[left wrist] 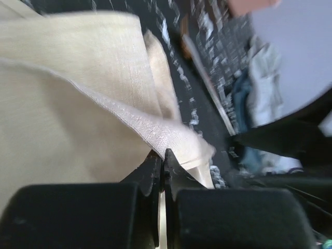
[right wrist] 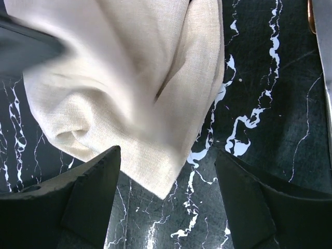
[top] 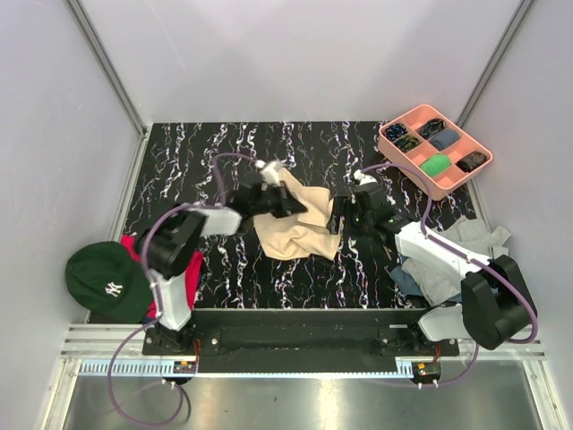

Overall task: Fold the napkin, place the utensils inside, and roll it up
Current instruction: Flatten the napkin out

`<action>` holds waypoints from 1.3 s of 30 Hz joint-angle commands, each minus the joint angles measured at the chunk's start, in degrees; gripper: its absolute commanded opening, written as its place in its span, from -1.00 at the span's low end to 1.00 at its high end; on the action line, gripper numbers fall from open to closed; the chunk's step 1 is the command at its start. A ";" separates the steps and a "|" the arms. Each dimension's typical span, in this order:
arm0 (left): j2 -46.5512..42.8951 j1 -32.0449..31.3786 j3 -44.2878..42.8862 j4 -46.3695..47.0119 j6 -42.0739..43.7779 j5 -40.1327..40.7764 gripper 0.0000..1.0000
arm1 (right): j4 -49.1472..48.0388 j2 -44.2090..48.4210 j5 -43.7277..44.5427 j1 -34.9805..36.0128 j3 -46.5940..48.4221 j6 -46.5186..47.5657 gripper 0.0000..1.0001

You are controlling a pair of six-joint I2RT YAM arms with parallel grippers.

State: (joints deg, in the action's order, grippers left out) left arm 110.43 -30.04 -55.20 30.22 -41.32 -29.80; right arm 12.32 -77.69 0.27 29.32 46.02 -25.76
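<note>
The beige napkin [top: 300, 235] lies crumpled in the middle of the black marbled table [top: 197, 170]. My left gripper [top: 285, 204] is over its middle. In the left wrist view that gripper [left wrist: 165, 154] is shut on a raised edge of the napkin [left wrist: 78, 104]. My right gripper [top: 338, 218] hovers at the napkin's right side. It stands open [right wrist: 167, 153], with a napkin [right wrist: 129, 78] corner lying between its fingers, untouched. A thin brownish utensil [left wrist: 207, 83] lies on the table beyond the cloth, and a bronze tip [right wrist: 310, 15] shows in the right wrist view.
A pink compartment tray [top: 387, 136] with small items sits at the back right. Grey and blue cloths [top: 448, 260] are heaped beside the right arm. A green cap [top: 107, 279] and a red cloth [top: 192, 269] lie by the left arm. Walls enclose the table.
</note>
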 commanded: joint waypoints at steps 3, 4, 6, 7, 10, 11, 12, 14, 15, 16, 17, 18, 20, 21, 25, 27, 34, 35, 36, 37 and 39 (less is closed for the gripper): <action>-24.54 17.61 10.36 4.10 -11.15 -6.67 -1.00 | -0.80 2.46 -2.91 -0.32 0.03 1.50 0.66; -27.17 19.22 11.68 1.28 -10.28 -6.85 -1.00 | -1.24 2.02 -3.08 -0.32 0.30 1.41 0.67; -34.91 23.34 15.37 -8.79 -6.08 -6.15 -1.00 | -1.85 0.44 -3.17 -0.40 1.96 1.06 0.67; -37.28 24.58 16.34 -11.90 -4.75 -5.01 -1.00 | -1.77 -1.83 -3.26 -0.32 2.75 0.89 0.67; -48.25 29.24 20.12 -22.80 0.70 -2.03 -1.00 | -1.77 -6.40 -3.52 -0.32 5.83 0.45 0.65; -50.21 30.03 20.39 -25.62 2.02 -0.88 -1.00 | -1.86 -7.38 -3.61 -0.32 7.05 0.27 0.64; -51.88 32.39 20.48 -30.26 4.82 0.00 -1.00 | -1.86 -8.17 -3.35 -0.32 7.50 -0.25 0.64; -56.10 34.25 20.57 -35.38 7.30 2.02 -1.00 | -2.03 -10.28 -3.35 -0.41 8.55 -0.61 0.64; -57.16 35.48 20.57 -38.71 9.40 2.55 -1.00 | -1.95 -10.81 -3.35 -0.32 9.00 -0.96 0.63; -58.65 36.01 20.40 -40.13 10.20 3.34 -1.00 | -1.95 -11.69 -3.26 -0.40 9.35 -1.22 0.63; -59.10 36.45 20.31 -41.19 10.73 3.43 -1.00 | -2.03 -12.04 -3.17 -0.41 9.87 -1.49 0.63; -59.54 37.15 20.13 -43.12 11.52 3.26 -1.00 | -2.03 -12.05 -3.26 -0.58 10.14 -2.44 0.62; -60.33 37.86 18.99 -45.85 12.75 4.92 -1.00 | -3.08 -11.52 -4.31 -1.98 9.79 -4.03 0.62; -60.68 38.21 18.73 -48.04 14.15 5.97 -1.00 | -3.87 -10.74 -5.97 -2.60 9.27 -5.34 0.62; -61.21 38.74 17.06 -51.66 16.09 9.58 -1.00 | -7.74 -8.53 -9.76 -6.11 6.72 -8.95 0.62; -61.13 38.83 16.79 -52.89 16.97 10.81 -1.00 | -8.97 -10.36 -11.86 -7.78 6.89 -10.01 0.61; -61.39 38.83 15.04 -56.05 20.31 13.63 -1.00 | -14.85 -18.54 -14.77 -9.46 9.17 -11.51 0.56; -61.48 38.92 14.95 -56.41 20.66 13.80 -1.00 | -15.56 -19.07 -15.82 -9.63 9.26 -12.20 0.55; -61.48 38.83 14.95 -56.50 20.67 13.81 -1.00 | -16.35 -20.21 -16.26 -9.72 9.26 -12.56 0.55; -61.30 38.83 14.95 -56.50 20.67 13.72 -1.00 | -17.93 -20.57 -17.05 -9.72 9.35 -12.91 0.54; -61.04 38.92 14.86 -56.50 20.75 13.28 -1.00 | -19.60 -21.53 -18.99 -9.72 9.26 -14.31 0.53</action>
State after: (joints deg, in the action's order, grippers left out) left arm 50.17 8.43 -37.69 -26.28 -22.59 -17.87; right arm -0.21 -98.19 -13.80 20.14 53.25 -37.04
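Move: The left hand already pinches a raised napkin edge; open table beyond the red cloth lies about 31 cm left and 9 back. The red cloth itself is some 35 cm left and 18 back, and the napkin's middle about 3 cm left and 3 back. From the open right hand, the napkin's middle is roughly 12 cm left and 3 back, the utensils 10 cm right and 3 back, all some 5 cm lower. The left hand carries its pinched napkin edge up, then down, 30 cm left; open right reaches forward 7 cm. ##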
